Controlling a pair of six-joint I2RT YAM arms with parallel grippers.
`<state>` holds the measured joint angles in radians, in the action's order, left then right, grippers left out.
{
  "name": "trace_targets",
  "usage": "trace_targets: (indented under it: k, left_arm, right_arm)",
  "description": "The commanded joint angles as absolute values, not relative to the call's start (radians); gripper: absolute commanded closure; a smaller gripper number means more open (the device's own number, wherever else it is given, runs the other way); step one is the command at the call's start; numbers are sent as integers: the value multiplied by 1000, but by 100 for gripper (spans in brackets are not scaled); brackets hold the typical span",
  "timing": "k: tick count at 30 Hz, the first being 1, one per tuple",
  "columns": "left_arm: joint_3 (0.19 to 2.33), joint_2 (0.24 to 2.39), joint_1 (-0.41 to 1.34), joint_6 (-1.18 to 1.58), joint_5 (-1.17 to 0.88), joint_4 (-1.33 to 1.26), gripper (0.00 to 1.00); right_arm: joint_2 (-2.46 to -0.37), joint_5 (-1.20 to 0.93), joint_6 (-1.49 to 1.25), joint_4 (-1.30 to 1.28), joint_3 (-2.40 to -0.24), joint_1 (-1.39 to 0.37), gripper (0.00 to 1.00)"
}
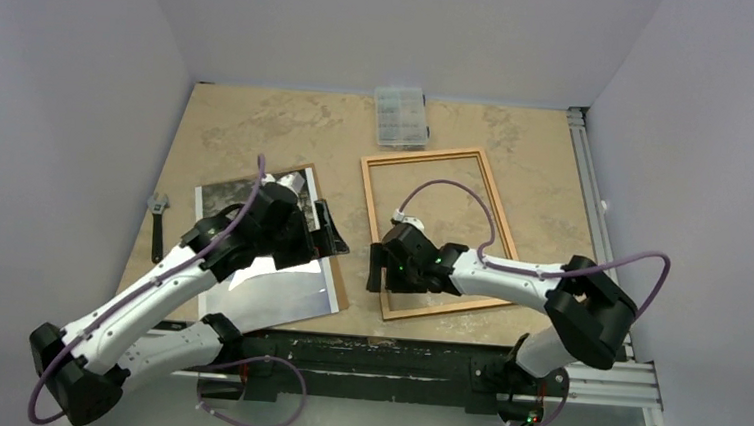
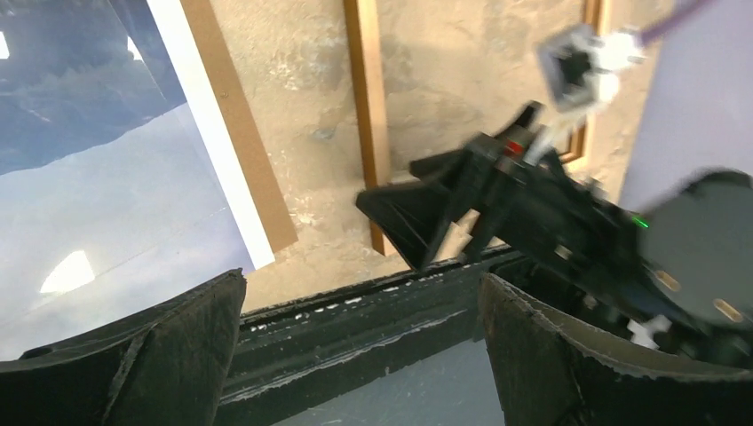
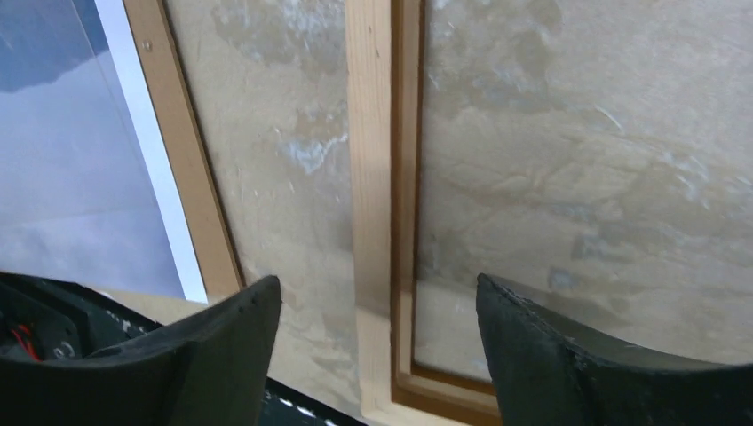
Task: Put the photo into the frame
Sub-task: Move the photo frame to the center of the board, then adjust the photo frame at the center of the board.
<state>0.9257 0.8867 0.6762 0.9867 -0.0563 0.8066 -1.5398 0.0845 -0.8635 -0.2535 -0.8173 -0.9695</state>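
Note:
The photo [image 1: 267, 291] lies face up at the left on a brown backing board [image 1: 340, 291]; its pale lower part and white border fill the left of the left wrist view [image 2: 89, 195]. The frame [image 1: 423, 157] lies flat right of it, bare table showing through its pane. My right gripper [image 1: 379, 270] is open low over the frame's near left corner, its jaws [image 3: 377, 346] standing either side of the left rail [image 3: 377, 177] without touching it. My left gripper [image 1: 330, 232] hovers open by the photo's right edge, nothing between its fingers [image 2: 364, 346].
A small clear compartment box [image 1: 400, 114] stands at the back edge of the table. A wrench [image 1: 157, 223] lies by the left wall. The black mounting rail [image 1: 393, 355] runs along the near edge. The two grippers are close together between photo and frame.

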Motion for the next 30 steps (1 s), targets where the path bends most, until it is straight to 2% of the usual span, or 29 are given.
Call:
trace_targets:
  k: [1, 4, 12, 18, 20, 27, 30]
  left_arm:
    - [872, 1000, 703, 1023, -75, 689, 0]
    - [869, 1100, 739, 1042, -52, 634, 1]
    - [1040, 1478, 869, 1065, 40, 621, 6]
    - [1170, 1718, 943, 1066, 69, 623, 19]
    - [1215, 1782, 960, 1063, 71, 634, 29]
    - [1322, 1892, 990, 1021, 122, 746, 80]
    - [1335, 1903, 997, 1001, 151, 780, 95]
  right_arm:
    - [-1391, 53, -868, -336, -777, -970, 15]
    - [-1256, 94, -875, -410, -758, -962, 8]
    - [-897, 74, -867, -595, -684, -811, 6]
    - [-803, 100, -846, -740, -760, -755, 6]
    - [-797, 116, -838, -764, -786, -752, 6]
    - [-804, 120, -822, -787, -824, -742, 6]
    - [-811, 118, -818, -787, -825, -740, 6]
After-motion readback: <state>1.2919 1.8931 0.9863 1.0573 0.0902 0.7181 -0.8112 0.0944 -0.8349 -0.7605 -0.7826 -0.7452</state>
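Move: The stretch of the photo frame's left rail that my left hand is going for lies about 13 cm to its right, 2 cm ahead and 18 cm below. The photo lies roughly 11 cm to my left hand's left and 5 cm ahead, at about the same depth. The frame's open middle is about 24 cm to its right and 12 cm ahead. My right hand straddles that same stretch of rail, directly above it by some 2 cm. I clear the spot with my right hand, opening it wider and drawing off the rail, up and to the right about 12 cm each way. Meanwhile my left hand drops some 17 cm and swings about 13 cm right to the same part of the rail, its fingers tilting nearer to straight down, then closes and pinches the rail. ##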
